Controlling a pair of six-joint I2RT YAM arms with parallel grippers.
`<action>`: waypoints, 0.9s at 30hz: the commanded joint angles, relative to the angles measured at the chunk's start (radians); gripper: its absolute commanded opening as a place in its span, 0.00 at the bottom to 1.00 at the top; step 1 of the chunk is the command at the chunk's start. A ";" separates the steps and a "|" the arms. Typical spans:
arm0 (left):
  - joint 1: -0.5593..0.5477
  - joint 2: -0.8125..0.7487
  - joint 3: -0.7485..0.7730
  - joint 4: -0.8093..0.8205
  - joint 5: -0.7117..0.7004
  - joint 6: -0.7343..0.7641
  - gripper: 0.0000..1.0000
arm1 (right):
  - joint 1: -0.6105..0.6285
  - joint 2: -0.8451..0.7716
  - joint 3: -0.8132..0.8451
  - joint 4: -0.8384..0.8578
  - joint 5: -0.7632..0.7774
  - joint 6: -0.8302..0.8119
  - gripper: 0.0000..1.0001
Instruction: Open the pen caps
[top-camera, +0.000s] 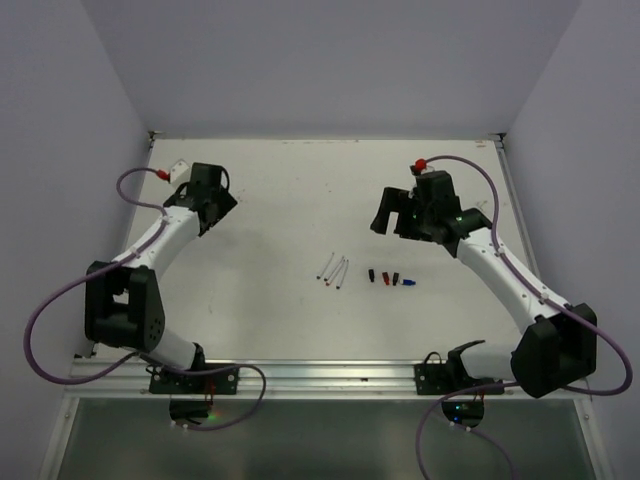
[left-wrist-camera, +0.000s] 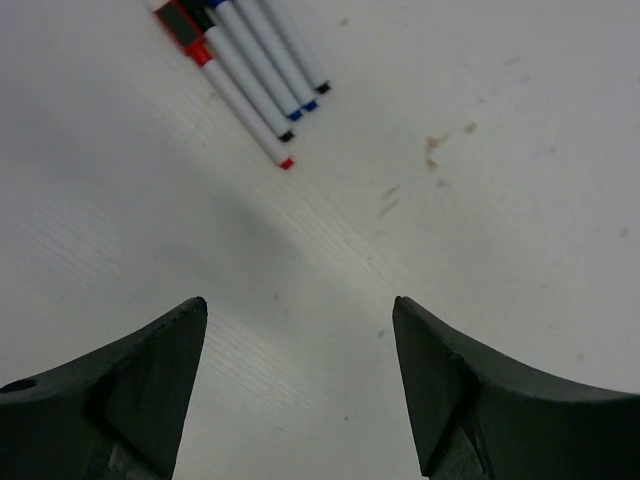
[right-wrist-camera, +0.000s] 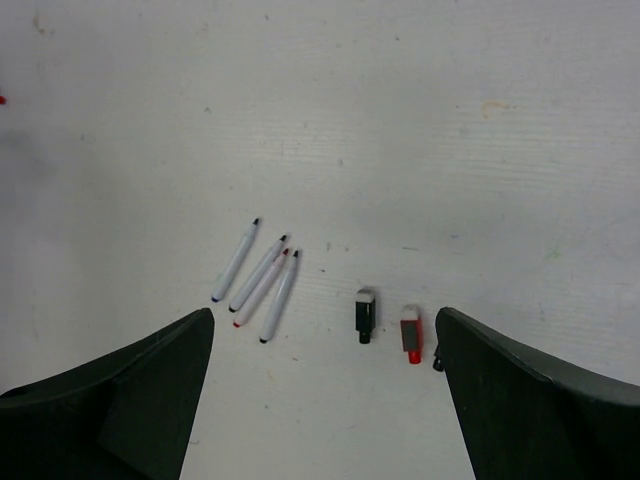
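Several thin white pens (top-camera: 335, 270) lie side by side at the table's middle, uncapped, showing small red, blue and black tips. Just right of them is a short row of pen caps (top-camera: 388, 278) in black, red and blue. In the right wrist view the pens (right-wrist-camera: 258, 278), a black cap (right-wrist-camera: 365, 313) and a red cap (right-wrist-camera: 411, 333) lie ahead of my open right gripper (right-wrist-camera: 325, 325). The left wrist view shows other pens (left-wrist-camera: 250, 70), with caps (left-wrist-camera: 190, 35) on, at its top edge, far from my open left gripper (left-wrist-camera: 300, 320). Both grippers (top-camera: 225, 200) (top-camera: 393, 222) hover apart from the pens, holding nothing.
Purple cables with red connectors (top-camera: 418, 165) run along both arms. A small white block (top-camera: 180, 168) is mounted at the far left on the left arm. The table's raised rim (top-camera: 320, 140) runs along the back, and a metal rail (top-camera: 320, 372) along the front.
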 joint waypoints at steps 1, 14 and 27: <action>0.121 0.112 0.039 -0.147 0.008 -0.132 0.77 | -0.003 0.017 0.030 0.074 -0.151 0.033 0.96; 0.175 0.367 0.283 -0.247 -0.059 -0.226 0.74 | 0.013 -0.020 0.003 0.105 -0.096 -0.035 0.93; 0.192 0.505 0.452 -0.376 -0.062 -0.292 0.75 | 0.013 -0.021 0.003 0.104 -0.081 -0.036 0.93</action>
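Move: The red pen, nearest of the five capped pens, lies about 5 cm ahead of the left hand, 9 cm to its left and 12 cm below. The near black pen lies right alongside the red pen, 1 cm farther out; the far black pen is some 4 cm beyond the red one, at the same left-right place. From the right hand the red pen lies about 12 cm ahead, 52 cm to the left and 16 cm below. Left hand drops about 9 cm and swings 7 cm left towards the red pen, turning counter-clockwise, fingers open. ##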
